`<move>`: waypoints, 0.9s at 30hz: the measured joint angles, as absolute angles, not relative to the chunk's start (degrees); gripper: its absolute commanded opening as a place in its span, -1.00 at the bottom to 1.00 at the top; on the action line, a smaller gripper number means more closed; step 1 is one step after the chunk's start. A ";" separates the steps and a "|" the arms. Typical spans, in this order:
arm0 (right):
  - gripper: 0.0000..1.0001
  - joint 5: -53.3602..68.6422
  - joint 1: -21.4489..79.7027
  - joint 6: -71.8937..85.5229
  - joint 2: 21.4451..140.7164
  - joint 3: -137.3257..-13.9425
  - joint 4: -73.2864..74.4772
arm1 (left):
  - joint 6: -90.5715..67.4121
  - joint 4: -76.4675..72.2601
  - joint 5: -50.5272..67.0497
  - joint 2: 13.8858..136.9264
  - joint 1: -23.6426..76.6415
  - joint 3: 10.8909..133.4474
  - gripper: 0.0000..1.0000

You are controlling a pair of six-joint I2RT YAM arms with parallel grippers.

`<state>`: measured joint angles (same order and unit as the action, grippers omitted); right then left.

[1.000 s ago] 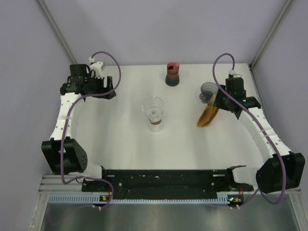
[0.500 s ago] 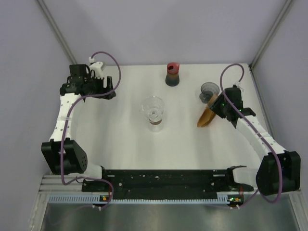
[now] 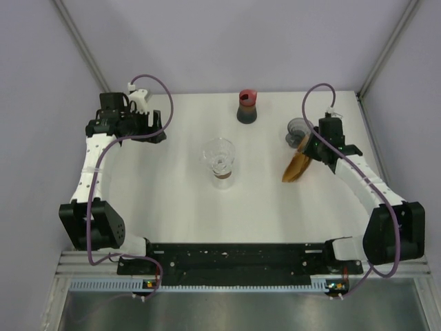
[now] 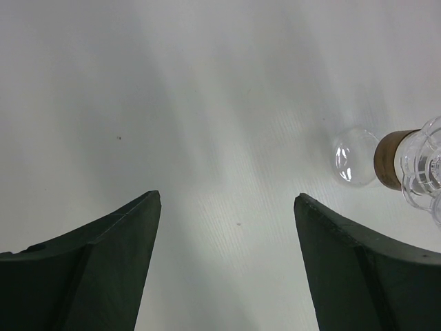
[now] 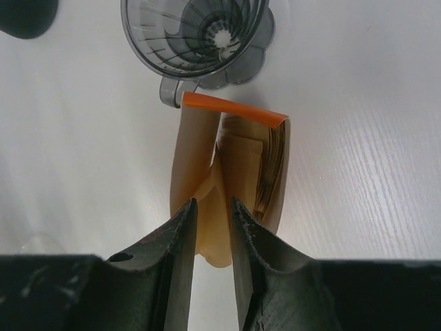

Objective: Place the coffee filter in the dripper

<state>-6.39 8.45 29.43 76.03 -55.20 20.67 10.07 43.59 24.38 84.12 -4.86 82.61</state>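
The grey ribbed dripper [image 5: 196, 34] stands upright on the white table, also seen at back right from above [image 3: 298, 129]. Just in front of it a stack of brown coffee filters [image 5: 241, 162] stands on edge in a sleeve with an orange top strip [image 5: 233, 109]. My right gripper [image 5: 212, 203] straddles the lower end of one filter leaf, with its jaws only a narrow gap apart and the paper filling that gap. My left gripper [image 4: 227, 200] hangs wide open over bare table at back left, holding nothing.
A glass carafe with a cork collar [image 3: 219, 160] stands mid-table and shows at the right edge of the left wrist view [image 4: 413, 165]. A dark jar with a red lid [image 3: 247, 107] sits at the back. Grey walls close in on both sides.
The right arm has moved lower over the filter stack, and its jaws have narrowed around a filter. The left arm has not moved.
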 measured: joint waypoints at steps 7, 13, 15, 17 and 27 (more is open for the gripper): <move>-0.62 -6.13 8.45 26.72 78.52 -55.24 22.00 | 10.44 43.79 24.18 84.12 -4.86 82.61 0.68; -0.62 -5.87 8.45 25.58 80.73 -55.29 22.33 | 10.50 43.79 24.14 84.12 -4.86 82.61 0.68; -0.71 -5.65 8.45 25.30 81.34 -55.46 22.39 | 10.52 43.79 24.14 84.12 -4.86 82.61 0.68; -0.94 -5.17 8.45 24.86 82.39 -56.23 22.41 | 10.59 43.81 24.14 84.12 -4.86 82.61 0.68; -1.00 -4.21 8.45 23.53 82.87 -59.40 25.06 | 10.68 43.90 24.14 84.09 -4.86 82.61 0.68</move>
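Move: The coffee filter stands in its open paper packet just under the right fingers, its middle about 7 cm below, 1 cm back and 2 cm left. The grey ribbed cone stands some 9 cm ahead, 1 cm left and 9 cm lower; the clear dripper on the carafe is about 27 cm left, 1 cm back and 3 cm lower. From the left hand, the filter lies some 42 cm right, 3 cm back and 16 cm down. Lower the right gripper about 4 cm into the open mouth of the packet, tipping the fingers some 5 to 10 degrees steeper. From their quarter-open gap, shut the fingertips fully on the upstanding edge of the front filter, edging slightly forward near the bottom, then keep the pinch and start lifting, about 1 cm. ##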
